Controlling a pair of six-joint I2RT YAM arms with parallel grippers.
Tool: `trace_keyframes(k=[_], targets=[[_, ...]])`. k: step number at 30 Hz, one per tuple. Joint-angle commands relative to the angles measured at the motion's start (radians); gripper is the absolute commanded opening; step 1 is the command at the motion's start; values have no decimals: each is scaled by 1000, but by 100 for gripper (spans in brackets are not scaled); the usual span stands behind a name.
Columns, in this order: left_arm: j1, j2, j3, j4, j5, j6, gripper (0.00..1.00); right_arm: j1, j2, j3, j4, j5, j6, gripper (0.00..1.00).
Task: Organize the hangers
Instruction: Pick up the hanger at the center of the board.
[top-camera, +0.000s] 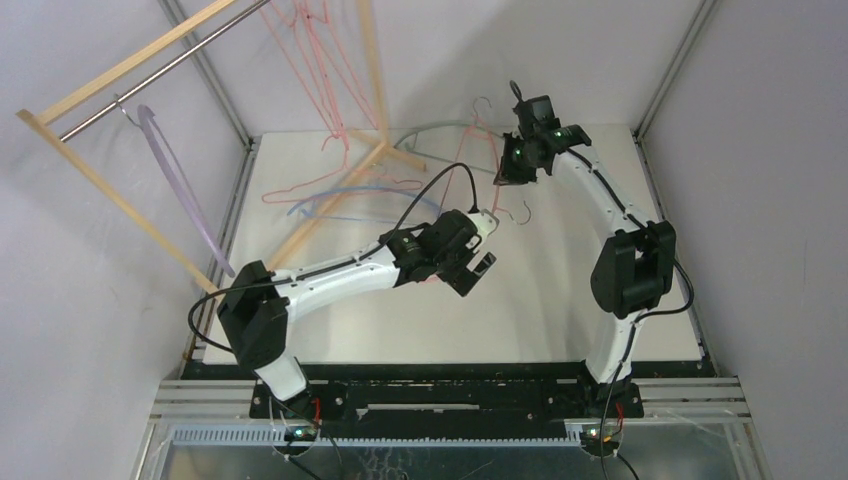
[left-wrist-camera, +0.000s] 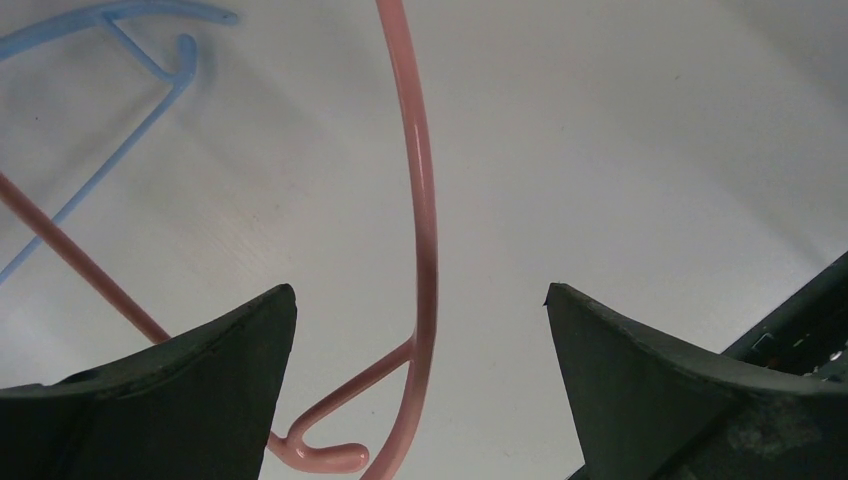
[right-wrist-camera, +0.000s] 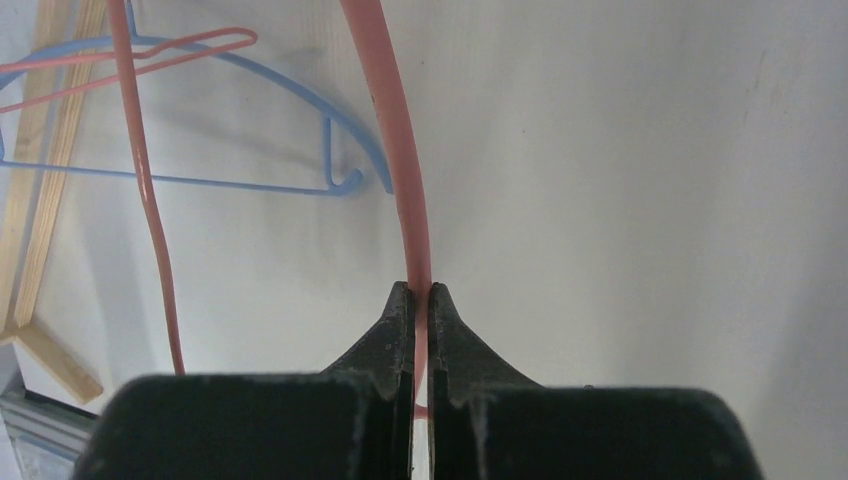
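My right gripper (right-wrist-camera: 421, 290) is shut on the curved bar of a thick pink hanger (right-wrist-camera: 385, 100), held above the table at the back (top-camera: 505, 172). My left gripper (left-wrist-camera: 420, 295) stands wide open near the table's middle (top-camera: 481, 271); the same pink hanger's curved bar (left-wrist-camera: 428, 200) passes between its fingers without touching them. A blue hanger (right-wrist-camera: 300, 100) and a thin pink-red wire hanger (right-wrist-camera: 140, 150) lie on the table by the rack's foot. A lilac hanger (top-camera: 180, 185) and several thin pink-red wire hangers (top-camera: 320, 60) hang on the rack's rod. A pale green hanger (top-camera: 440, 127) lies at the back.
The light wooden rack (top-camera: 120, 70) with its metal rod stands at the back left, its legs (top-camera: 375, 150) reaching onto the white table (top-camera: 540, 310). Grey walls close in on both sides. The arm bases sit on the black rail (top-camera: 450, 395) at the near edge.
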Motion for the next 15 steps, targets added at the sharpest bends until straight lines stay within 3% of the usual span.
trace_keyframes(k=[1, 9, 15], targets=[[-13, -40, -39, -3, -53, 28, 99, -1, -13, 64, -37, -40, 12, 0], [-13, -13, -76, 6, -142, 37, 92, -16, -78, 95, -110, -88, -10, 0], [-13, -1, -68, 21, -167, 48, 63, -32, -140, 111, -168, -123, -15, 0]])
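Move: Just under the left hand's open fingers runs the curved bar of the pink hanger near its free end, about 2 cm to their left, level fore and aft and some 3 cm below. The blue hanger lies on the table some 15 cm ahead and 20 cm to the left of that hand. From the right hand, which holds the pink hanger farther up, that stretch of bar is about 16 cm back, 6 cm left and 8 cm lower; the green hanger lies 8 cm ahead and 8 cm left. Settling over the bar near the pink hanger's free end, the left hand goes about 2.5 cm to its left and 2 cm down, tilting slightly, and its wide-open fingers close by about a third with the bar between them. Meanwhile the right hand keeps its pinch on the same hanger and draws it back about 2.5 cm and up 1.5 cm, towards the left hand. ##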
